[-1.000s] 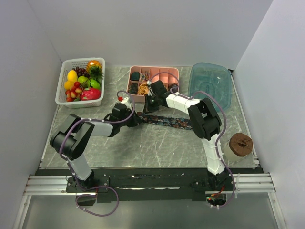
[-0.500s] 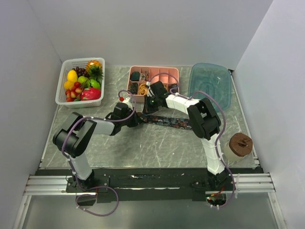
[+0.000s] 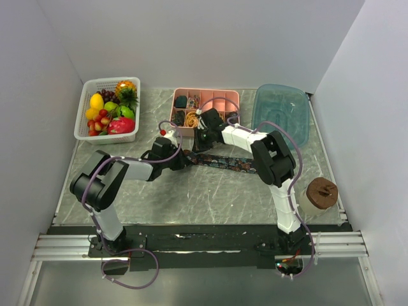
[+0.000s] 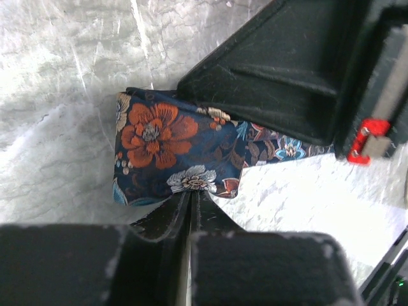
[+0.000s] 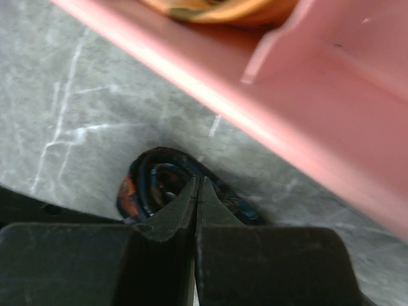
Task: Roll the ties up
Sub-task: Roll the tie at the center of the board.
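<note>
A dark navy tie (image 3: 229, 163) with orange and blue flowers lies across the table's middle, its left end wound into a small roll (image 4: 166, 150). My left gripper (image 4: 191, 194) is shut, its tips pinching the roll's near edge. From the opposite side my right gripper (image 5: 199, 185) is shut on the roll's spiral end (image 5: 150, 185). In the top view the left gripper (image 3: 182, 159) and the right gripper (image 3: 199, 145) meet at that roll. The tie's unrolled length runs right under the right forearm.
A pink divided tray (image 3: 236, 95) just behind the roll holds rolled dark ties and an orange band; its wall (image 5: 331, 108) is close to my right fingers. A white fruit basket (image 3: 86, 121) stands far left, a blue tub (image 3: 280, 95) far right, a brown-topped pot (image 3: 320, 194) near right.
The left arm's elbow and wrist shifted slightly between the oldest frame and the later ones. The right arm and the tie stay where they were.
</note>
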You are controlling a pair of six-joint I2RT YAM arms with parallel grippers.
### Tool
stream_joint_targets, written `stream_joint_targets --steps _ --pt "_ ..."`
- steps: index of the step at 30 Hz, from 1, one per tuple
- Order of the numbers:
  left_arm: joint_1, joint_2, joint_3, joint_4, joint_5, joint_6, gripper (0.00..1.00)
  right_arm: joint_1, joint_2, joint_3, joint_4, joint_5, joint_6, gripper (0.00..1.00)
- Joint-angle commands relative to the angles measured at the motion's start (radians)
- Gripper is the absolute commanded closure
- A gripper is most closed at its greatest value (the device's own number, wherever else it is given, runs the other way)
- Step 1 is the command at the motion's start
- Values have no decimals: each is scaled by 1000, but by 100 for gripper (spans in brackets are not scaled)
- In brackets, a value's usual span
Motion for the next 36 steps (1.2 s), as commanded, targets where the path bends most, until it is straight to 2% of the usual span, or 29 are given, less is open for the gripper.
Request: stream_joint_targets --steps 1,4,10,15,20,23,28,36 --pt "-4 -95 -25 -1 -26 57 89 -14 -93 49 -33 93 -13 100" --pt "-3 -138 -50 -24 -32 72 78 -29 -128 35 -28 135 -9 100" --pt "-3 -221 -114 -39 -30 96 47 -43 -216 -42 2 146 -9 100" --pt "-3 -293 -171 -39 -53 89 42 -32 -283 -102 22 115 -16 100" --pt "17 -379 -185 -58 -118 79 27 -6 -300 -120 -25 121 -55 100" --pt "58 -390 -183 -49 -98 60 17 18 -299 -132 -36 121 -70 100" --pt "150 -274 -149 13 23 20 15 53 -294 -151 -54 144 -81 100" --pt "167 -73 -113 188 124 -62 17 75 -311 -181 -54 155 -82 100"
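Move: The rolled end of the tie sits right at the left hand's shut fingertips, its middle about 3 cm ahead, 2 cm right and 1 cm lower; from the right hand it is some 2 cm back, 2 cm left and 1 cm lower. The unrolled tie's middle is about 12 cm right and 4 cm back from the right hand, and the pink box's middle about 16 cm ahead and 3 cm right at fingertip height. Both hands come free of the tie roll. The left opens wide as it rises and backs off left, then swings forward and farther left before sinking beside the roll, ending about 6 cm left of its start. The right, still shut, goes up 8 cm and forward-right, then back over the roll and partly down, to hover above its near side. ##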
